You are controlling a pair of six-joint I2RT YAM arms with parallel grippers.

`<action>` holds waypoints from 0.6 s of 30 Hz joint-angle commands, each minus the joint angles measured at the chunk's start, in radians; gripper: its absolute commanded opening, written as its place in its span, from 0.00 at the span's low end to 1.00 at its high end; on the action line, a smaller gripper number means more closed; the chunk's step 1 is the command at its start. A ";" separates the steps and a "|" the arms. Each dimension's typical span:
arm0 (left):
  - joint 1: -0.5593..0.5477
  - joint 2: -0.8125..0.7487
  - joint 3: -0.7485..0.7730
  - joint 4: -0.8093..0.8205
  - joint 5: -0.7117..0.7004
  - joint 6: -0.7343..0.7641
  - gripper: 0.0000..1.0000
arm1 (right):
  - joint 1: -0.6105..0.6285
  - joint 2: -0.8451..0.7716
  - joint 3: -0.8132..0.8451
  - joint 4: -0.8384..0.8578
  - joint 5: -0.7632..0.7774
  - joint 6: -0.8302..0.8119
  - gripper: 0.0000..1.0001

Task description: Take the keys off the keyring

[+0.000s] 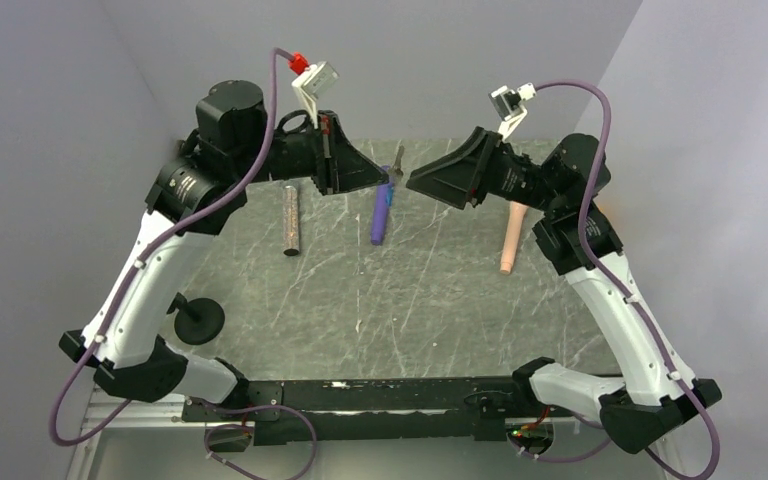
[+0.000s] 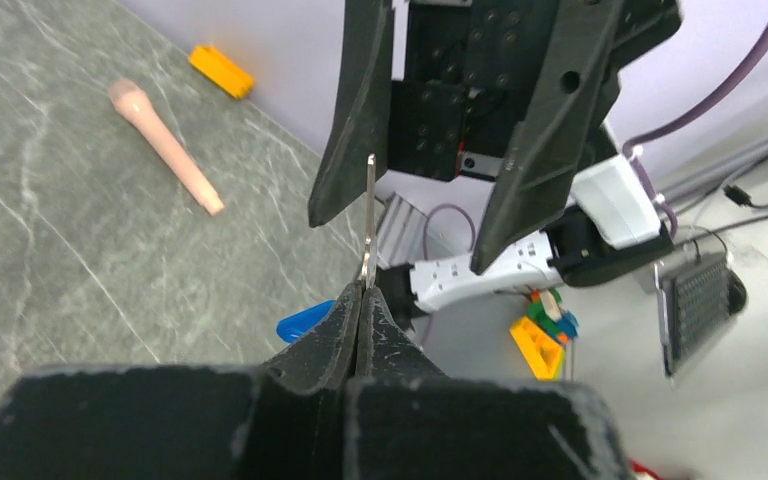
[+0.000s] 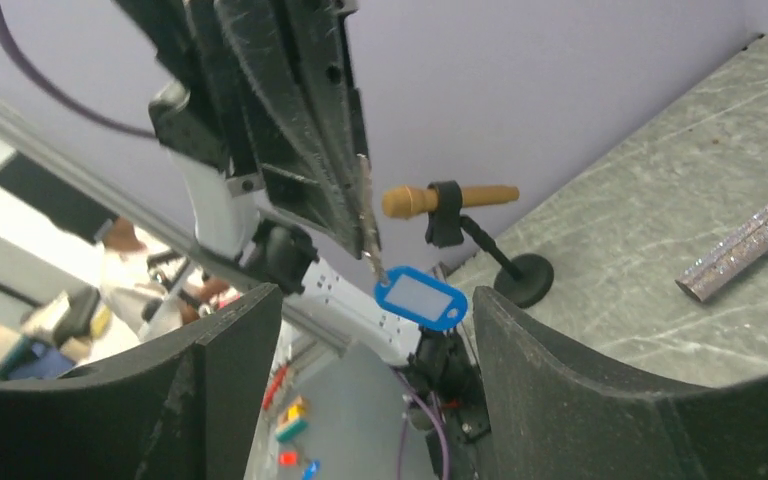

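My left gripper [image 2: 362,290] is shut on a thin grey metal key [image 2: 369,225] that stands up out of its closed fingertips. The keyring's blue plastic tag [image 2: 305,322] hangs just beside those tips. In the right wrist view the same blue tag [image 3: 420,298] dangles from the key [image 3: 368,215] below the left fingers. My right gripper [image 3: 372,305] stands open, its fingers on either side of the tag and apart from it. From above, the left gripper [image 1: 385,180] and right gripper [image 1: 412,185] face each other tip to tip over the back of the table.
A purple wand [image 1: 380,215] lies under the grippers. A glittery cylinder [image 1: 290,220] lies to the left, a peach cylinder [image 1: 510,238] to the right. A small microphone stand with a black base [image 1: 198,320] stands at the left front. Walls close in the back and sides.
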 commanded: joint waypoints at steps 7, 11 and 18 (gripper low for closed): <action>0.004 0.113 0.149 -0.280 0.202 0.119 0.00 | 0.002 0.043 0.191 -0.499 -0.203 -0.414 0.66; 0.005 0.123 0.134 -0.276 0.236 0.098 0.00 | 0.010 0.052 0.206 -0.564 -0.195 -0.467 0.58; 0.002 0.129 0.104 -0.250 0.267 0.075 0.00 | 0.029 0.069 0.220 -0.603 -0.190 -0.503 0.52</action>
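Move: The left hand keeps the key pinched by its head, the key's middle about 2 cm ahead of that hand, 1 cm right and 1 cm higher. The blue tag hangs about 3 cm below the left hand and 1 cm back, level sideways. From the open right hand the tag lies some 3 cm left, level fore and aft, 2 cm lower; the key is about 3 cm ahead, 2 cm left and 2 cm higher. Both hands sink about 5 cm and draw back; the turning right hand partly closes its fingers beside the tag. ##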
